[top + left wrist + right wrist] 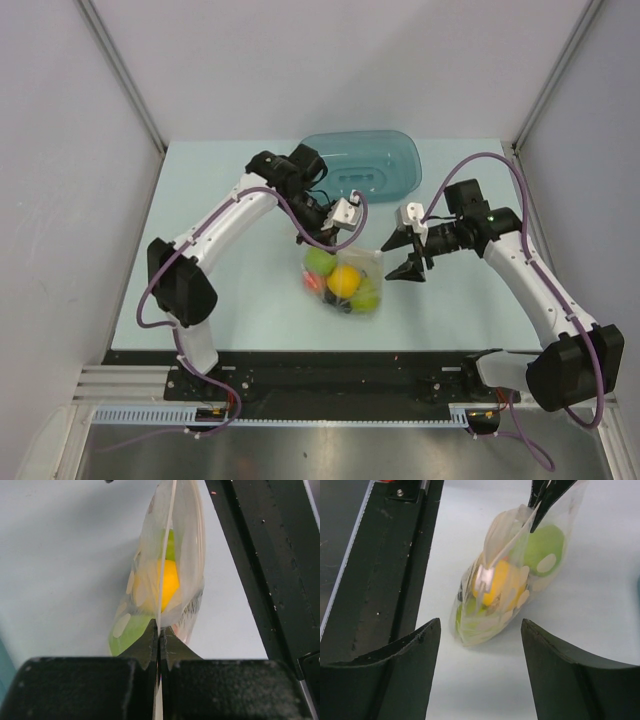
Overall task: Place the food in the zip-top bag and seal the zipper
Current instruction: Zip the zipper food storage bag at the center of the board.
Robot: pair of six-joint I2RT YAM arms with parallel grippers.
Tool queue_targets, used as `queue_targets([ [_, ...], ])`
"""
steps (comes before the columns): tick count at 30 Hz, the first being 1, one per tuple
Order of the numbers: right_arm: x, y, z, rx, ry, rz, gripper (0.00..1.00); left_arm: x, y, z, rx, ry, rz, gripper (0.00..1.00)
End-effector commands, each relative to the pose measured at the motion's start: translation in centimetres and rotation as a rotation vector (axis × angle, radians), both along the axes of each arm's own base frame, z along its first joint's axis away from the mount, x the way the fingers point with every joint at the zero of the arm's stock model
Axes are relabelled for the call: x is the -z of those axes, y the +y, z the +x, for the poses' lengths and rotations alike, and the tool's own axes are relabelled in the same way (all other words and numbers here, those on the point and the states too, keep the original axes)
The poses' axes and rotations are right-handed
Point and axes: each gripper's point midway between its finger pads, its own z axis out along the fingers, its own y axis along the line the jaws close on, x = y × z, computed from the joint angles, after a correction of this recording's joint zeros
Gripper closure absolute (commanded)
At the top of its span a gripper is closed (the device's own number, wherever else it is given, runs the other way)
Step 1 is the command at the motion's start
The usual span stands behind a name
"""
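Note:
The clear zip-top bag [345, 285] is held up above the table mid-front with the food inside: an orange [344, 280], a green fruit [319, 262] and other pieces partly hidden. My left gripper [315, 244] is shut on the bag's upper left corner; in the left wrist view its jaws [160, 641] pinch the pale zipper [168, 545], which runs away from them. My right gripper [391, 261] stands open just right of the bag. In the right wrist view the bag [470, 625] lies ahead of its spread fingers [481, 630], not touching them.
A teal translucent tub [365, 165] stands at the back of the table behind the bag. The black front rail [395, 570] runs along the table's near edge. Grey walls enclose the left and right sides.

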Motion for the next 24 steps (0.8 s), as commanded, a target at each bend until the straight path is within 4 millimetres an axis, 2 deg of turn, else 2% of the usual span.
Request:
queue_targets([
  [1, -2.1, 0.7, 1.2, 0.060, 0.006, 0.054, 0.32, -1.8, -0.3, -0.1, -0.074, 0.099, -0.031, 1.00],
  [3, -2.1, 1.2, 1.3, 0.053, 0.013, 0.058, 0.35, -2.0, -0.3, 0.0, -0.078, 0.101, -0.042, 1.00],
  [6, -2.2, 2.0, 1.8, 0.066, 0.043, 0.068, 0.46, -2.0, -0.4, 0.4, -0.103, 0.098, -0.038, 1.00],
  [12, -2.5, 2.6, 4.5, 0.158, 0.075, 0.086, 0.76, -1.9, -0.2, 0.0, -0.122, 0.111, -0.035, 1.00],
  [13, -2.4, 2.6, 4.7, 0.164, 0.073, 0.084, 0.91, -2.0, -0.1, 0.0, -0.131, 0.110, -0.037, 0.99],
  [14, -2.4, 2.5, 4.9, 0.170, 0.073, 0.082, 0.99, -2.0, -0.1, 0.1, -0.138, 0.103, -0.037, 0.99],
  [17, -2.0, 2.2, 4.9, 0.179, 0.068, 0.064, 1.00, -2.5, 0.0, 0.8, -0.198, 0.092, -0.058, 0.90],
  [18, -1.9, 2.0, 5.0, 0.182, 0.063, 0.058, 1.00, -3.1, -0.3, 1.5, -0.232, 0.083, -0.081, 0.81],
  [19, -1.8, 2.0, 5.0, 0.174, 0.051, 0.054, 1.00, -3.8, -0.4, 2.2, -0.262, 0.069, -0.105, 0.80],
  [20, -1.6, 1.8, 4.9, 0.175, 0.052, 0.051, 1.00, -5.1, -0.5, 2.4, -0.277, 0.044, -0.140, 0.78],
  [22, -1.7, 1.8, 4.9, 0.169, 0.044, 0.056, 1.00, -7.1, -1.4, 3.4, -0.324, 0.004, -0.219, 0.64],
  [23, -1.8, 1.8, 5.0, 0.165, 0.033, 0.058, 1.00, -8.8, -1.6, 3.4, -0.343, -0.026, -0.268, 0.59],
  [24, -1.9, 1.9, 4.9, 0.162, 0.028, 0.061, 1.00, -9.8, -2.5, 4.1, -0.384, -0.031, -0.324, 0.49],
])
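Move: The right hand, open, has the bag's white slider about 3 cm to its left, some 2 cm ahead and a touch above. From this hand the orange lies about 10 cm to the left, 5 cm back and 8 cm below; the green apple, roughly 16 cm left, 2 cm back and as low; the pear, about 5 cm left, 9 cm back and 9 cm below. From the left hand, still pinching the bag's rim, the slider is about 11 cm to the right and 2 cm back. The right hand reaches about 4.5 cm forward and some 2 cm left to the zipper end of the bag, turning about 10 degrees clockwise and rising a little, while its wide-open fingers shut fully and pinch the white slider. The left hand keeps the rim pinched almost in place until the right has closed, then opens its fingers to let the rim go and starts forward and up by 2 to 3 cm, having turned about 15 degrees counter-clockwise by the end. ##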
